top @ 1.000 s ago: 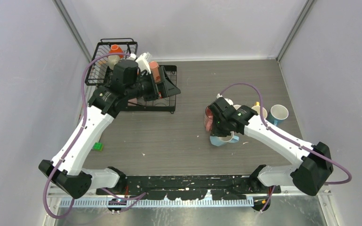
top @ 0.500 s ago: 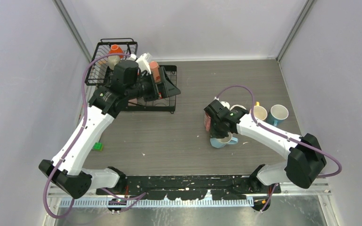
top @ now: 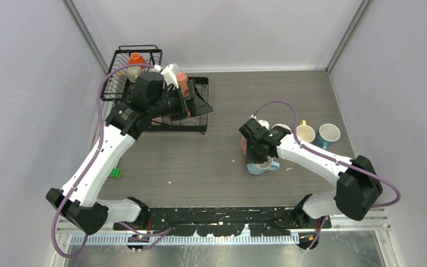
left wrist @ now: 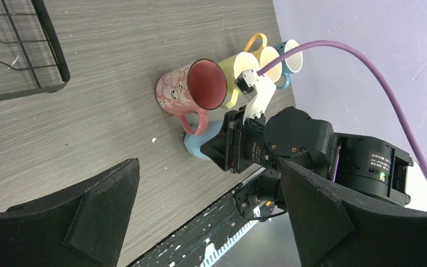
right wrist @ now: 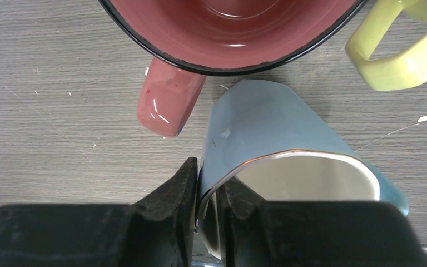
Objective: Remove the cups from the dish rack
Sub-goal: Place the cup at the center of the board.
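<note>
The black wire dish rack (top: 121, 60) stands at the far left and holds an orange cup (top: 137, 57) and other cups partly hidden by my left arm. My left gripper (top: 192, 101) hangs open over the rack's tray section, its fingers (left wrist: 89, 211) wide apart with nothing between them. My right gripper (right wrist: 211, 175) is shut on the rim of a light blue cup (right wrist: 267, 122), one finger inside and one outside. That light blue cup (top: 261, 166) sits low on the table beside a pink cup (top: 245, 142). The pink cup (left wrist: 192, 89) stands upright.
More cups stand behind the right gripper: a yellow one (left wrist: 239, 72), a beige one (top: 306, 132) and a blue one (top: 329, 133). A small green block (top: 115, 173) lies near the left arm. The rack's corner (left wrist: 39, 55) shows in the left wrist view.
The right arm's elbow has swung left and its gripper has shifted slightly down with the light blue cup. The left arm has not moved.
</note>
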{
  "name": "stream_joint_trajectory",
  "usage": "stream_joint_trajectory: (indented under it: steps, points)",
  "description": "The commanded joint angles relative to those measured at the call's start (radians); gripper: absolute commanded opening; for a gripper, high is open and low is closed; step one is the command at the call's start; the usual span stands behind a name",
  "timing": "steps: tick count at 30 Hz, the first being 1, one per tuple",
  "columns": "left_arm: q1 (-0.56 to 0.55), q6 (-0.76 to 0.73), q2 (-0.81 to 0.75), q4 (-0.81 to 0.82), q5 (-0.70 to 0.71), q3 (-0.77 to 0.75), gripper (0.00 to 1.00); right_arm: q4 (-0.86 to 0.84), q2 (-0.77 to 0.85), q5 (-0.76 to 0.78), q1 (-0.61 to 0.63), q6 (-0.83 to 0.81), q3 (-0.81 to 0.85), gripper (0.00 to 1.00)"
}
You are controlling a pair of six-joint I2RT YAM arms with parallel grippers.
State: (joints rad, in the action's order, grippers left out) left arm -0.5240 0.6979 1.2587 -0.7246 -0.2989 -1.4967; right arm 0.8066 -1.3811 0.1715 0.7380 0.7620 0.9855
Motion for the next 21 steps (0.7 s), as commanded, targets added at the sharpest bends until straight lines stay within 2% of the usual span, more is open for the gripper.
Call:
stream_joint_trajectory:
  steps: [1,6,17,21]
  points:
    - [-0.005,-0.017,-0.02,0.01,0.007,0.006,1.0,-0.007,0.004,0.036,0.011,0.0,0.029,0.28]
    - [-0.005,-0.015,-0.022,0.014,0.009,0.013,1.0,0.025,0.028,0.044,0.021,-0.001,0.053,0.38]
    - [-0.005,-0.02,-0.027,0.011,0.009,0.026,1.0,0.129,0.124,0.082,0.055,0.009,0.112,0.5]
    - [-0.005,-0.021,-0.024,0.012,0.01,0.03,1.0,0.145,0.188,0.09,0.057,0.016,0.114,0.59]
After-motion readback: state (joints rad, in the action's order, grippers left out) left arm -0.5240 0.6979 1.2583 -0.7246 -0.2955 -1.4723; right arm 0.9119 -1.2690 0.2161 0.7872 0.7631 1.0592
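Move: The blue cup is at the table, its left wall still between the right fingers; its middle lies about 3 cm to the right, 1 cm ahead and 3 cm below the right hand. The pink mug stands about 10 cm straight ahead of the hand, and the yellow-green cup roughly 10 cm ahead and 9 cm to its right. From the left hand, the blue cup is some 23 cm right, 5 cm back and 28 cm down. Let go of the blue cup with the right gripper: hold place while the fingers spread off its left wall, one outside and one inside the cup, until about half open. Then raise the hand, slowly at first and then faster, about 5 cm up and clear of the rim, with the fingers still widening. ##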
